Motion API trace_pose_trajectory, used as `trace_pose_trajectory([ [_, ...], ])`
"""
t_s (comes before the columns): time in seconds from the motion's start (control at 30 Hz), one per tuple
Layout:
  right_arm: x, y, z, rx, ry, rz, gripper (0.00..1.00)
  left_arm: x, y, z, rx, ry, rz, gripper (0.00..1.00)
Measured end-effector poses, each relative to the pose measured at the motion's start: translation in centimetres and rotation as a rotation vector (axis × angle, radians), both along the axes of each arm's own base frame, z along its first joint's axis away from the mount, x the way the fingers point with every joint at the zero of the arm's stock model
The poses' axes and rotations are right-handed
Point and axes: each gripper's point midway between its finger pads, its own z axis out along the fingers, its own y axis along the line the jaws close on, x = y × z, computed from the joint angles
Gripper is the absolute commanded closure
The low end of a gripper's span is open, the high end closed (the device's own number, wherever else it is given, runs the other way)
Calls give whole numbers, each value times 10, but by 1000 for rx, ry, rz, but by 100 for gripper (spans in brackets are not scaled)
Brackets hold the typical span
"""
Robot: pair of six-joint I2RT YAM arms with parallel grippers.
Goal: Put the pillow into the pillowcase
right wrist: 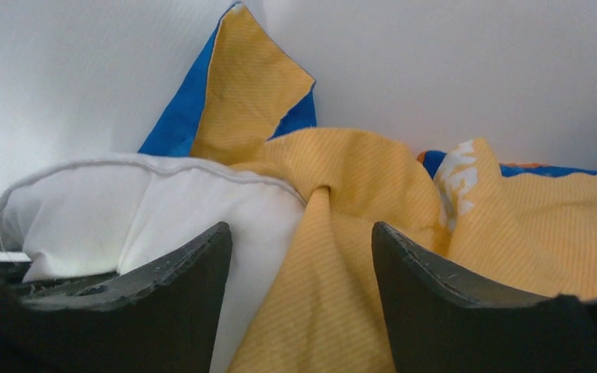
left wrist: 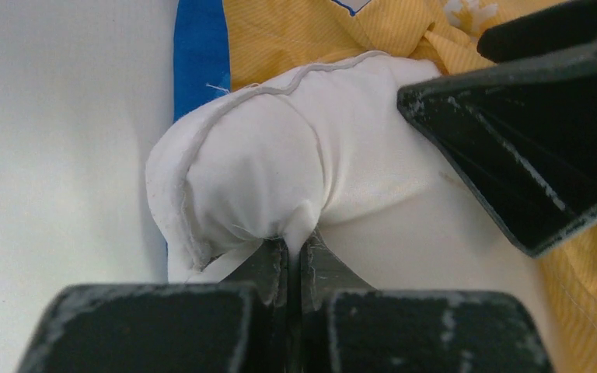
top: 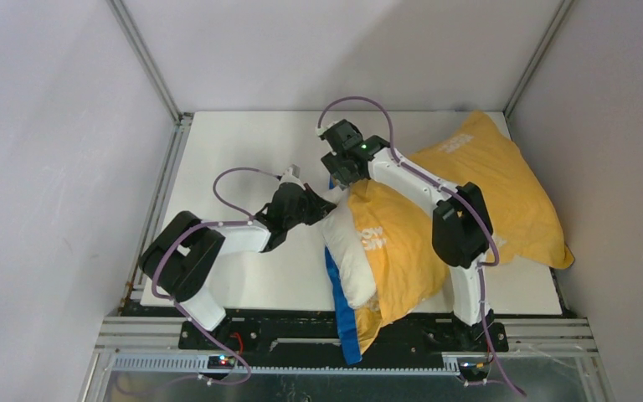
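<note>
The white pillow lies mostly inside the orange-yellow pillowcase, which covers the right half of the table. Only the pillow's left end sticks out of the case's mouth. My left gripper is shut on a pinch of the pillow's corner fabric, with the fingertips closed tight on the white cloth. Just behind that corner my right gripper stands open, its jaws straddling a fold where pillowcase meets pillow. A right finger shows in the left wrist view.
The white table is bare on its left half. The pillowcase's blue face hangs over the near edge onto the black rail. Grey walls and metal posts close in the back and sides.
</note>
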Motion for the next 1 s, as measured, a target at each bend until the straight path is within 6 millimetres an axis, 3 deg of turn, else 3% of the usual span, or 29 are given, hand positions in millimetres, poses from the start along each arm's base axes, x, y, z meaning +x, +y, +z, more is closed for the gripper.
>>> trace_pose_trajectory([
  [0.3, 19, -5, -17, -59, 5, -33, 44, 0, 0, 1, -1, -3, -1, 100],
  [0.37, 25, -7, -21, -64, 8, -43, 56, 0, 0, 2, -2, -4, -2, 100],
  [0.5, 26, -8, -30, -77, 26, -47, 100, -1, -1, 5, -4, -10, -4, 100],
  [0.6, 27, -2, -24, -79, 28, -46, 100, -2, -2, 6, -2, -15, -10, 100],
  [0.73, 29, 25, 11, -10, 0, -28, 100, -3, -4, 12, -3, -37, -23, 100],
  [0.87, 9, 65, 61, 118, -14, 24, 100, -5, -9, 34, -25, -100, -39, 100],
  [1.0, -9, 79, 84, 211, 12, 28, 100, -3, -9, 55, -42, -156, -42, 100],
])
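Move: The right hand, open, has the ridge of the orange pillowcase's mouth about 3 cm ahead, 1 cm to its right and 3 cm below. The pillow end already held by the left fingers is roughly 7 cm back, 4 cm left and 4 cm below this right hand; the case's blue-and-orange corner flap is about 5 cm ahead, 3 cm left and 8 cm down. From the left hand the mouth ridge is some 9 cm ahead, 5 cm to its right, about level. The right hand eases forward and down about 3 cm each onto the ridge of the pillowcase's mouth and shuts its fingers on the cloth, then hauls the pinched edge up about 11 cm while carrying it some 8 cm left and a little back, over towards the left hand's side. The left hand keeps its closed grip on the pillow end, first nearly still, then lifts it about 5 cm late in the pull, its fingers tipping up some 10 degrees. ##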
